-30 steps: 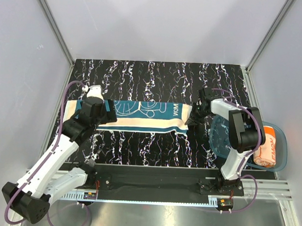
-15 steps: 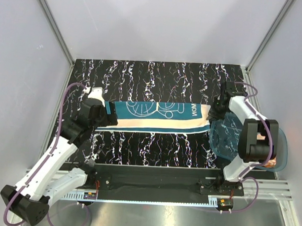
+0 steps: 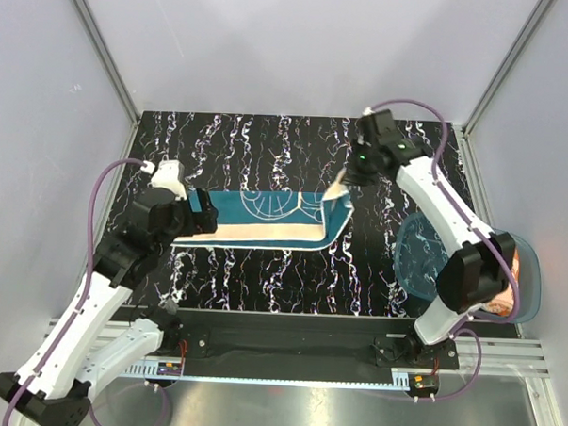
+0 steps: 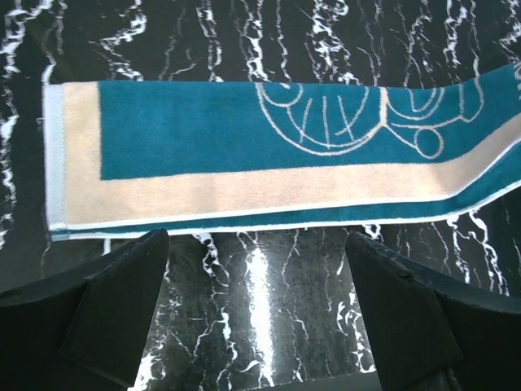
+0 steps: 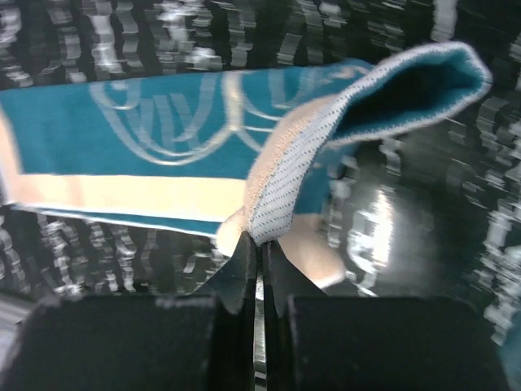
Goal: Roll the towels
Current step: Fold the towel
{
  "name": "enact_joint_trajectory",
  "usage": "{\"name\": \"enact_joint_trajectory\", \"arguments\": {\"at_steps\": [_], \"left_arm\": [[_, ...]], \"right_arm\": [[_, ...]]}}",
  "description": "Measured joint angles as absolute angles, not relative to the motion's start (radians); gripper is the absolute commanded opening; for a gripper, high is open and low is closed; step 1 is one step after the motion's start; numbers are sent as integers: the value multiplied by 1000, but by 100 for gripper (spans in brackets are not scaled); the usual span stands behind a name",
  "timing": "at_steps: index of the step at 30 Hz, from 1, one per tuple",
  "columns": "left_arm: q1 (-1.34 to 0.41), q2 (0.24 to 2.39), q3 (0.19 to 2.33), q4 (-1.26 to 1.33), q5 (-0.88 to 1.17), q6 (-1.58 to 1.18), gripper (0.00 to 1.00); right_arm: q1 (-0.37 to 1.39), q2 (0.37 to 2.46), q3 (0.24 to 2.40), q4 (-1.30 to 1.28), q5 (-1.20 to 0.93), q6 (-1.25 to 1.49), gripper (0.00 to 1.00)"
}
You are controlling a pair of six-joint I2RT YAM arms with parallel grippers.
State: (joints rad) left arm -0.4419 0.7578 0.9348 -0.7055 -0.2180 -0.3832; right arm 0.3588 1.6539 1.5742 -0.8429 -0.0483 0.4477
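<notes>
The teal towel [image 3: 265, 217] lies flat as a long strip on the black marbled table, cream band along its near edge. Its right end is raised and curled over, pinched in my shut right gripper [image 3: 345, 183]. The right wrist view shows the jaws [image 5: 259, 244] closed on the towel's dotted hem, the teal towel [image 5: 163, 138] hanging beyond. My left gripper [image 3: 197, 212] hovers open at the towel's left end. In the left wrist view its fingers [image 4: 114, 301] stand wide apart just short of the teal towel [image 4: 244, 155], nothing between them. A sliver of the orange towel [image 3: 519, 264] shows behind the right arm.
A translucent blue tray [image 3: 416, 256] sits at the table's right edge, partly under the right arm's lower link. Grey enclosure walls and aluminium posts ring the table. The arm bases and a rail run along the near edge.
The right gripper dragged the towel to the right, then lifted its right end and swung it up and back to the left. The left gripper opened slightly wider and eased off the towel's left end.
</notes>
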Motion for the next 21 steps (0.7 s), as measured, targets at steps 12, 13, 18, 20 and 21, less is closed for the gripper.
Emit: {"name": "enact_joint_trajectory", "arguments": {"at_steps": [12,13,18,20,21], "left_arm": [[-301,524,793,-718,-367,-348,98],[-300,506,792,-717,-388,-348,98],[-296,485,792,-712,-465,-350,99],[-296,483,792,-714,-486,-353,99],[-295,479,792,-714,-497,-355,99]], "right_arm": [[691,2040,2067,-845,-88,563,0],[715,2083,2136,-853,-96,568,0],[796,2233,2383,-868,-126,590,0],[815,2277,2449,-863,-138,601,0],[822,2292,2465,-861,-145,604,0]]}}
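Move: The blue towel's flat left end, towards which its pinched right end is being taken, lies about 45 cm to the right hand's left, 5 cm nearer the base and some 19 cm below. The cloth leaves the table roughly 3 cm left of that hand, 5 cm back. The open left gripper hovers about 32 cm to its left and 11 cm back, near its height. From the left hand, the towel's left end is some 12 cm left, 8 cm ahead and 23 cm below. The blue towel's lifted right end, still pinched in the shut right fingers, is swept some 30 cm left over the flat part towards the left end, rising a little, while that wrist turns counter-clockwise and rolls its left side up. The empty left hand swings about 10 cm left, drawing slightly back, turning counter-clockwise and staying wide open. ##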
